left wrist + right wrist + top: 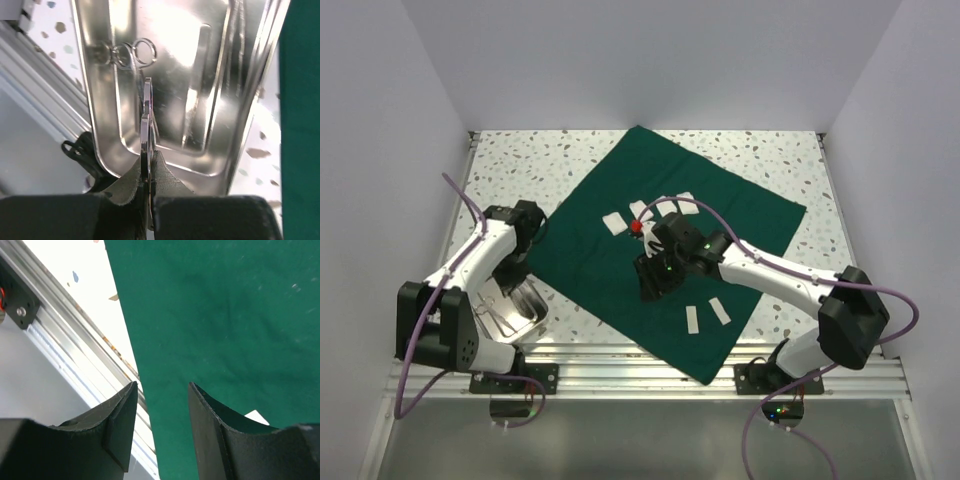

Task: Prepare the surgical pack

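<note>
The surgical pack's dark green drape (650,190) lies spread flat as a diamond on the speckled table. Four white pads (615,222) sit near its middle, and two white strips (692,320) lie near its front corner. The steel tray (532,312) stands on the table left of the drape. My left gripper (146,157) is shut on a thin steel instrument (145,100) with ring handles, held over the tray (100,125). My right gripper (162,387) hovers open and empty above the drape (225,315), over its middle in the top view (652,285).
An aluminium rail (650,365) runs along the table's near edge, under the drape's front corner. White walls close in the left, right and back. A small red item (636,227) shows beside the right wrist. The left arm (480,250) arches over the tray.
</note>
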Controlling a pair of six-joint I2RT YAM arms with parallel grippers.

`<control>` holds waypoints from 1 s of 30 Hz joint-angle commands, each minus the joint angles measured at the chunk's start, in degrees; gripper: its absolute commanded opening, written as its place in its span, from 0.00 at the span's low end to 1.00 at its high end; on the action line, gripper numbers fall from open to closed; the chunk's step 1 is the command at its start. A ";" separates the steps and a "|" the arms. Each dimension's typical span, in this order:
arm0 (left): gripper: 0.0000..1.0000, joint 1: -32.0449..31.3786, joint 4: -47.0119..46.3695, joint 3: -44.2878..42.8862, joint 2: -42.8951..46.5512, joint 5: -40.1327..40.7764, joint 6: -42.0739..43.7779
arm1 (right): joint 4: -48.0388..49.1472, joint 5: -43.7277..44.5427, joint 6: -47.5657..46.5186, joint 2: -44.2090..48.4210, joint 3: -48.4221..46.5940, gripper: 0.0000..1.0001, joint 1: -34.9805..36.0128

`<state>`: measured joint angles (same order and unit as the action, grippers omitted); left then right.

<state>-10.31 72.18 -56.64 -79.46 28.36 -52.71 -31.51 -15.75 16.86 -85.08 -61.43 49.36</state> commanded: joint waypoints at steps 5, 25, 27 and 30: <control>0.36 2.75 2.53 -2.42 -7.20 6.35 -0.38 | 3.38 -1.75 -0.78 5.18 1.66 0.49 -0.06; 0.91 1.79 -30.24 8.56 25.92 -30.61 10.61 | -5.66 14.33 2.29 2.73 2.81 0.45 -8.58; 0.91 -0.67 -35.34 10.66 26.29 -33.36 9.65 | -6.99 16.88 2.91 2.46 3.59 0.44 -8.84; 0.91 -12.15 -39.03 10.94 24.36 -32.67 8.85 | -8.66 16.81 4.14 2.11 5.79 0.44 -9.29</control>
<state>-14.26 43.97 -46.48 -53.41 1.63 -43.92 -36.75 -1.65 19.03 -82.52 -56.99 40.36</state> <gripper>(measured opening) 0.911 0.442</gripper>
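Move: The steel tray is right under my left hand, its middle about 3 cm left, 2 cm back and 10 cm down; my left fingers hold a pair of scissors over it. Another pair already lies in the tray, some 5 cm left and 3 cm back. The nearest gauze pad is about 18 cm ahead and 21 cm right. From my right hand the nearer white strip is 10 cm right and 3 cm back, the farther strip 16 cm right and 1 cm back, the tray 33 cm left and 1 cm back, all some 11 cm down. My left hand eases about 2 cm left and a little down into the tray, opens wide to let go of the scissors, then rises and sweeps some 13 cm right and 5 cm forward over the drape towards the gauze, fingers swinging round to point forward and down. My empty right hand, staying half open, goes about 9 cm right, somewhat forward and down, towards the nearer white strip. ##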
